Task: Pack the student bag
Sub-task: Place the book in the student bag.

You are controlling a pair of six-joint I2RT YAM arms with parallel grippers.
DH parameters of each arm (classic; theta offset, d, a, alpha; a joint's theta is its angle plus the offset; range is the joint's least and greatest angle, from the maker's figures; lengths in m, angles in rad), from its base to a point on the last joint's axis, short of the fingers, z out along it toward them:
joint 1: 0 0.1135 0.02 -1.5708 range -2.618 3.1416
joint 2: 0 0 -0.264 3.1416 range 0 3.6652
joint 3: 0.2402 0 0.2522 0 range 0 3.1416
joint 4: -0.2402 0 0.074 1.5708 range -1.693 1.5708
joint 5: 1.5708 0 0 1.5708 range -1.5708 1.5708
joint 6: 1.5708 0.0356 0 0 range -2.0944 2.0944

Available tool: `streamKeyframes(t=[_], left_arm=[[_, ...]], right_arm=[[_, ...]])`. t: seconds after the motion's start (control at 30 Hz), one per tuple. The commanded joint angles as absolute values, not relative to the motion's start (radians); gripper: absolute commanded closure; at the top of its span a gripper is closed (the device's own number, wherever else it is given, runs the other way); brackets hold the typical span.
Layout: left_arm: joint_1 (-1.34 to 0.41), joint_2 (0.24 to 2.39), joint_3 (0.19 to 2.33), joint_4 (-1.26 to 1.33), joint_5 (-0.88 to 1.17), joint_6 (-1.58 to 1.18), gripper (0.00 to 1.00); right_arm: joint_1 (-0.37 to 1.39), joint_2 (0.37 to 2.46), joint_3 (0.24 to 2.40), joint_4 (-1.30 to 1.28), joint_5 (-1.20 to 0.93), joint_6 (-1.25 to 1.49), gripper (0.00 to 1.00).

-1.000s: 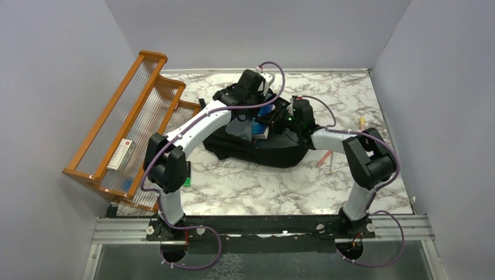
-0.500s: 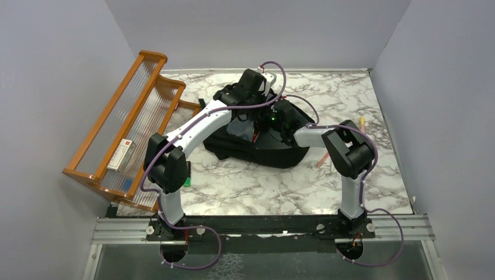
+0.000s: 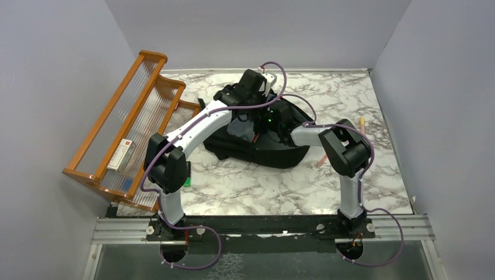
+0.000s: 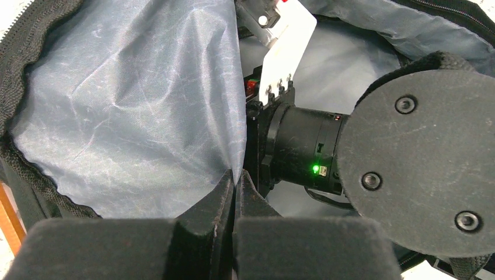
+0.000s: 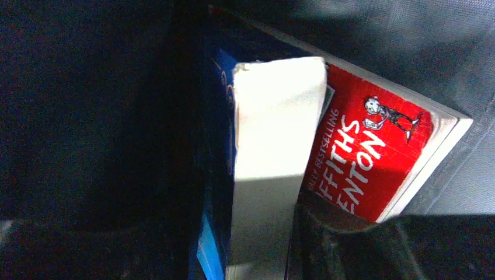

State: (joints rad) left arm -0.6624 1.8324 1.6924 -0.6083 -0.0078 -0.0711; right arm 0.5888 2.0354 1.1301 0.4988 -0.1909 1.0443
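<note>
The student bag (image 3: 274, 153) lies open in the middle of the marble table, a black backpack with grey lining (image 4: 134, 105). My left gripper (image 4: 236, 178) is shut on a fold of that lining and holds the mouth open. My right gripper (image 5: 251, 224) is deep inside the bag, hidden from the top view by its own wrist (image 3: 274, 119). A blue book (image 5: 219, 116) with white page edges stands between its fingers. The right finger (image 5: 344, 245) is beside the pages, and the jaws look slack around the book. A red book (image 5: 368, 151) lies against it.
An orange wooden rack (image 3: 125, 125) leans at the left wall with a small box (image 3: 121, 154) in it. A green item (image 3: 188, 182) lies by the left arm. A pencil (image 3: 362, 123) and a pink pen (image 3: 324, 157) lie right of the bag.
My right arm has moved left and deeper into the bag, taking the blue book out of the top view. Its jaws have widened. The left arm has stayed still.
</note>
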Motion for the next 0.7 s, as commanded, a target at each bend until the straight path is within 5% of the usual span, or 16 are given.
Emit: streamKeyframes(t=[0.0, 0.27, 0.67], left_arm=[[-0.678, 1.809, 1.710, -0.561, 0.026, -0.084, 1.00], [-0.677, 1.810, 1.704, -0.561, 0.012, -0.071, 1.00], [-0.678, 1.809, 1.689, -0.560, 0.008, -0.081, 1.00]], right_arm=[[0.597, 2.019, 1.188, 0.469, -0.158, 0.965, 0.44], [0.595, 1.956, 1.181, 0.368, -0.112, 0.907, 0.23], [0.594, 1.808, 1.123, 0.198, 0.059, 0.761, 0.20]])
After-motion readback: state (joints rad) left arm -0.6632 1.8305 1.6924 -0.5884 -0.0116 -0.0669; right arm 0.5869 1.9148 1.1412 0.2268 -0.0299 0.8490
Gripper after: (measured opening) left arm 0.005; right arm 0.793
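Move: The right hand is inside the student bag with its fingers, already loosening, around the blue book's page edge; the book's middle is about 2 cm ahead, 5 cm left and 2 cm below. The red book lies under it, some 2 cm ahead of the hand, 4 cm left and 5 cm down. From the left hand, still pinching the bag flap, the blue book is level fore and aft, about 4 cm left and 13 cm below. The right fingers spread wider, letting the blue book go, then withdraw about 4 cm right, rolling some 15 degrees. ##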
